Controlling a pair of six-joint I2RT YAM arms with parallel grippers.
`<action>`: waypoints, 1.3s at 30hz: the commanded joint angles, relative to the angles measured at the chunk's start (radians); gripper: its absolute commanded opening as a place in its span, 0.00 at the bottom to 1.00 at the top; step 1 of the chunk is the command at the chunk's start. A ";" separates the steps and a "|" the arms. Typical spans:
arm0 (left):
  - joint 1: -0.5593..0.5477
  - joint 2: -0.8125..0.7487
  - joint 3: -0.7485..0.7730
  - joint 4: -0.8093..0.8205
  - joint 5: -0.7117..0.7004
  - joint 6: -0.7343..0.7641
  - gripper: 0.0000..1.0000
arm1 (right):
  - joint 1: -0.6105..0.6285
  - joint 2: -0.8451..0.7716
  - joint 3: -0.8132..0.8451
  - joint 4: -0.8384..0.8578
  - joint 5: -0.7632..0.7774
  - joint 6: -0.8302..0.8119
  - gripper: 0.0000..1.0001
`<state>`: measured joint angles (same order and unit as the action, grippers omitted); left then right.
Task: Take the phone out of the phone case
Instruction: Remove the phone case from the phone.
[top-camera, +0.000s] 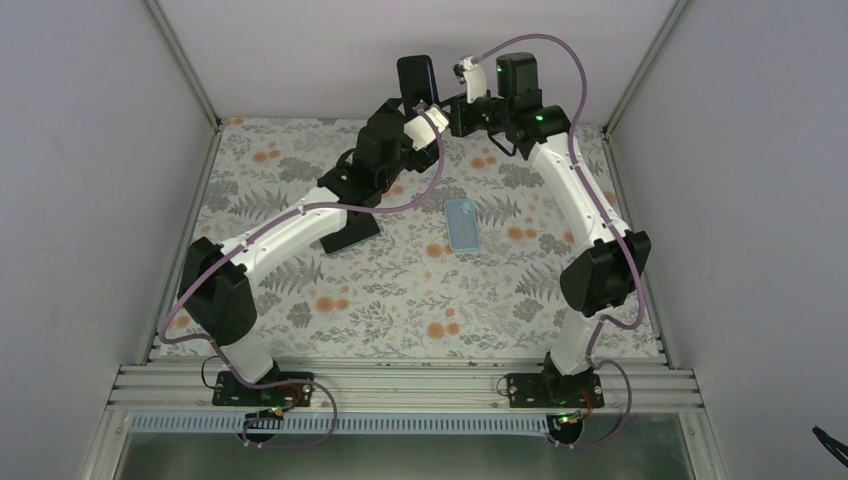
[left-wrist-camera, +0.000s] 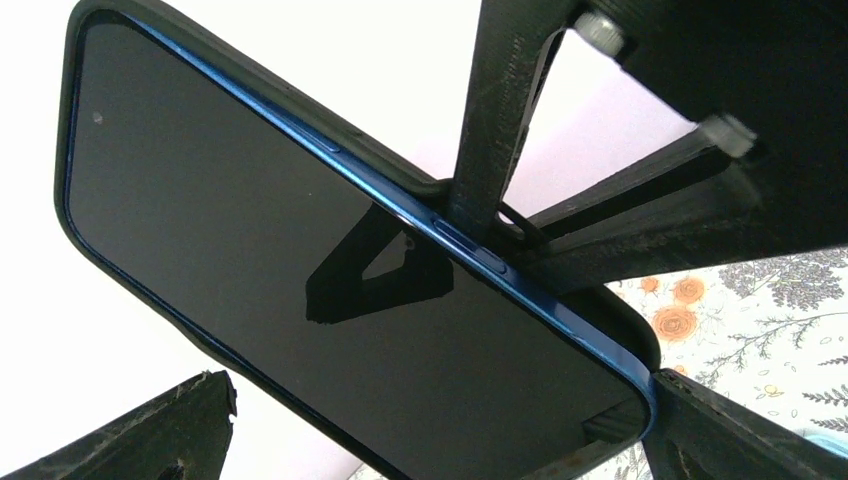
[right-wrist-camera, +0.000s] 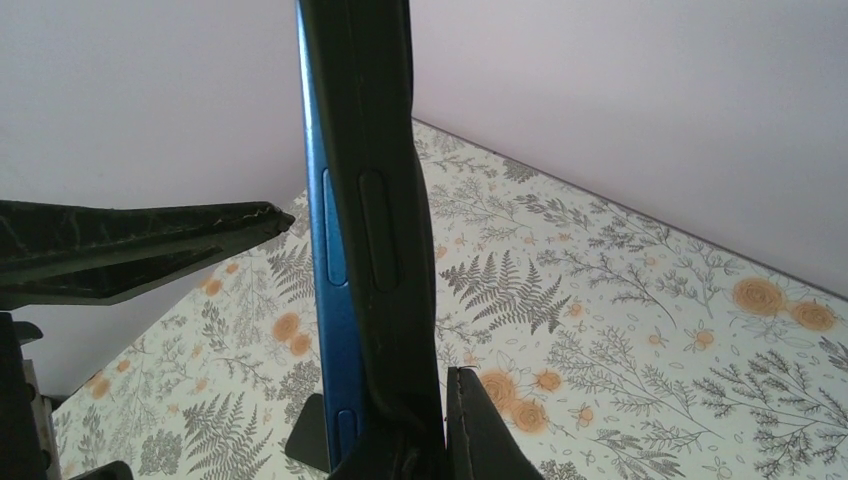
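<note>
A phone (top-camera: 417, 78) with a dark-blue metal edge (left-wrist-camera: 560, 305) and a black screen is held upright in the air at the back of the table. A black phone case (left-wrist-camera: 300, 95) wraps it, and its side wall stands off the blue edge (right-wrist-camera: 330, 250). My left gripper (top-camera: 420, 108) is open around the phone from below, its fingers (left-wrist-camera: 720, 435) at the phone's edges. My right gripper (top-camera: 447, 95) is shut on the black case wall (right-wrist-camera: 395, 220), with one finger (right-wrist-camera: 485, 425) beside it. A pale-blue phone case (top-camera: 462, 222) lies flat on the table, no screen showing.
A dark flat slab (top-camera: 352, 235) lies on the floral table cover (top-camera: 420, 300) under my left arm; it also shows in the right wrist view (right-wrist-camera: 303, 435). Pale walls close the back and both sides. A metal rail (top-camera: 400, 385) runs along the near edge.
</note>
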<state>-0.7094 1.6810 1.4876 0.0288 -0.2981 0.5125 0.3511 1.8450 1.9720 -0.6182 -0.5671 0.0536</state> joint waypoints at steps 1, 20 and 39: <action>-0.001 0.012 0.028 0.072 -0.073 -0.002 0.99 | -0.007 -0.061 0.007 0.074 -0.047 0.007 0.03; -0.046 0.230 -0.171 1.409 -0.474 0.864 0.93 | -0.007 -0.093 -0.120 0.082 -0.093 -0.009 0.03; -0.088 0.326 -0.135 1.664 -0.396 1.017 0.50 | -0.006 -0.151 -0.349 0.088 -0.227 -0.111 0.03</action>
<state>-0.8371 2.0327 1.2949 1.4765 -0.6468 1.4773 0.3256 1.7020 1.6928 -0.3054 -0.6678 0.0158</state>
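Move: Just above and ahead of the left hand, the phone's middle is about 3 cm farther out and 4 cm up, 1 cm to its right, with the lower end between the open fingers; from the right hand, which already holds the black case by its edge, that middle is 3 cm left, 1 ahead and 4 up. From the left hand, the table some 35 cm down carries the light-blue case, 3 cm back and 12 right, and the loose phone, 5 back and 16 left. Tipping its fingers up by about 45 degrees and swinging counter-clockwise some 25, the left hand works around the phone's lower end, one finger at the corner between phone and case, while its wide-open fingers close to roughly half; the hand lifts about 2 cm with a slight push forward, then draws back. Keeping its grip on the case edge, the right hand goes up and forward, sinks, then comes back and up again to finish 2 cm back, tipped up about 10 degrees. ##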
